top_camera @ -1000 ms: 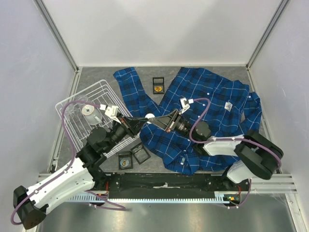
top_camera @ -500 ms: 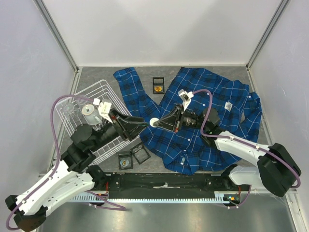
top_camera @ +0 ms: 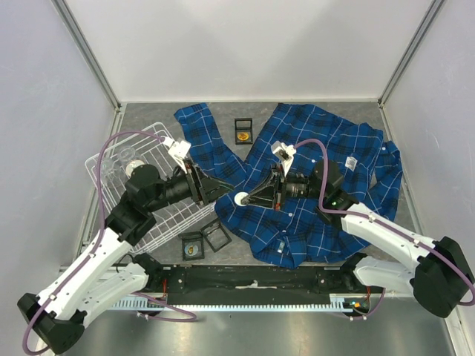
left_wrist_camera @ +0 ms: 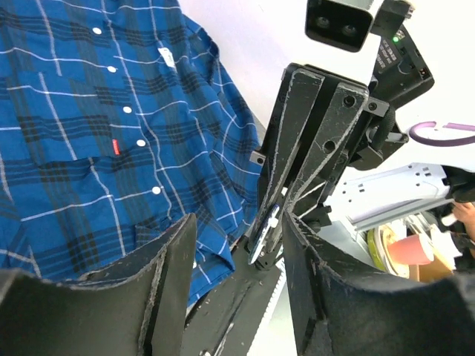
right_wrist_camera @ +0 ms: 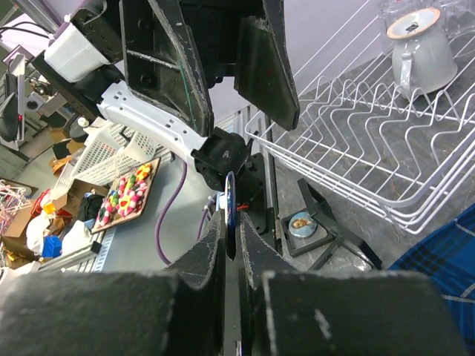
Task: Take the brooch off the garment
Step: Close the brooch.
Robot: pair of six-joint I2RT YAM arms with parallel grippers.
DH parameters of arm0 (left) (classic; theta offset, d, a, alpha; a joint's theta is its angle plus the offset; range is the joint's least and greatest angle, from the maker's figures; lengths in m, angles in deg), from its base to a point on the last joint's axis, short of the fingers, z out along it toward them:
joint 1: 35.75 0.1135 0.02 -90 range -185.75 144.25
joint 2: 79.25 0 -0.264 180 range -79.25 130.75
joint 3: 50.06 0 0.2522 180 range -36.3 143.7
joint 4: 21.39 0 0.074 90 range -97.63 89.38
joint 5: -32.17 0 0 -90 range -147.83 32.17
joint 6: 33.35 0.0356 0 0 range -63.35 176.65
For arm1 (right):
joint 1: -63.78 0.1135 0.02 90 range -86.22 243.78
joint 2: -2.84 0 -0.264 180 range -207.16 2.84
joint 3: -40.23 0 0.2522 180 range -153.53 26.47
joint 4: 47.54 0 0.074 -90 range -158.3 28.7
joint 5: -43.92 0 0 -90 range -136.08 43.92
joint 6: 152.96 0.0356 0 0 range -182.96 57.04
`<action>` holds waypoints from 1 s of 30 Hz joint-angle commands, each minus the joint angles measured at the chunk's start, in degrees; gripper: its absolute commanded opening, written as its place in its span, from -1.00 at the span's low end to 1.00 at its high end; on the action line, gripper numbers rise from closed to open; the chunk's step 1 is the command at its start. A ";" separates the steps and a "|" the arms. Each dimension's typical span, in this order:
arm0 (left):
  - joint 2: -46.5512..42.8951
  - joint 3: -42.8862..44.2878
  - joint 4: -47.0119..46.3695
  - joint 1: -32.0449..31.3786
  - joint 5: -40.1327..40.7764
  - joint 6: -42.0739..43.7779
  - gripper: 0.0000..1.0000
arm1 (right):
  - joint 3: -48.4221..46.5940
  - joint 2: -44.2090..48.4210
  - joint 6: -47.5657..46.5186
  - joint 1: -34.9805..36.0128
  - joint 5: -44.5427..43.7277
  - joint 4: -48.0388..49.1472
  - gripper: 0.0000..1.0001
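Observation:
The brooch (right_wrist_camera: pixel 231 213), a thin round disc seen edge-on, is pinched between the fingertips of my right gripper (right_wrist_camera: pixel 231 224). From above it shows as a white disc (top_camera: pixel 242 199) at the tip of the right gripper (top_camera: pixel 249 197), over the left edge of the garment (top_camera: pixel 326 156). No cloth hangs on it. My left gripper (left_wrist_camera: pixel 234 256) stands open and empty, pointing at the brooch (left_wrist_camera: pixel 265 236) from a short way off. The blue plaid garment (left_wrist_camera: pixel 89 126) lies spread flat on the table.
A white wire rack (top_camera: pixel 126 200) stands to the left under the left arm, with a grey mug (right_wrist_camera: pixel 419 44) in it. Small black boxes (top_camera: pixel 243 131) (top_camera: pixel 217 236) lie near the shirt, one (right_wrist_camera: pixel 303 222) holding another round badge.
The left gripper opened, let go of the brooch and now stands a short way from it. The right gripper stays shut on the brooch and has shifted slightly toward the near edge.

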 commanded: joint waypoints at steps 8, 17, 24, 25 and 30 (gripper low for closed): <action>5.86 -2.80 -9.86 1.89 -20.15 -4.23 -0.06 | -1.67 1.98 -1.77 -0.51 1.09 -0.39 -1.00; 5.95 -2.72 -10.04 2.24 -19.89 -4.32 -0.69 | -2.98 1.28 -2.99 -0.77 2.41 -3.36 -0.90; 6.74 -0.61 -5.12 2.33 -18.58 -5.01 -0.96 | -5.44 3.64 -9.93 -0.77 -0.93 -15.84 0.18; 6.48 -0.17 -3.81 2.50 -16.75 -5.20 -0.96 | -5.88 4.26 -11.69 -0.77 -1.80 -18.73 0.28; 7.61 7.55 14.45 2.59 -5.59 -5.89 -0.96 | -7.03 9.35 -20.93 -0.60 -13.73 -38.08 0.71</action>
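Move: The brooch, still pinched in the right fingertips, has its middle about 2 cm left of the right hand, level with it. From the open left hand it lies about 4 cm right, 2 cm back and 2 cm below. From that left hand the open black frame is some 9 cm back, 5 cm left and the coin tray some 13 cm back, 13 cm left, both roughly 27 cm below. The left hand goes about 4 cm back, right and down, pinches the brooch; the right opens and comes free. ##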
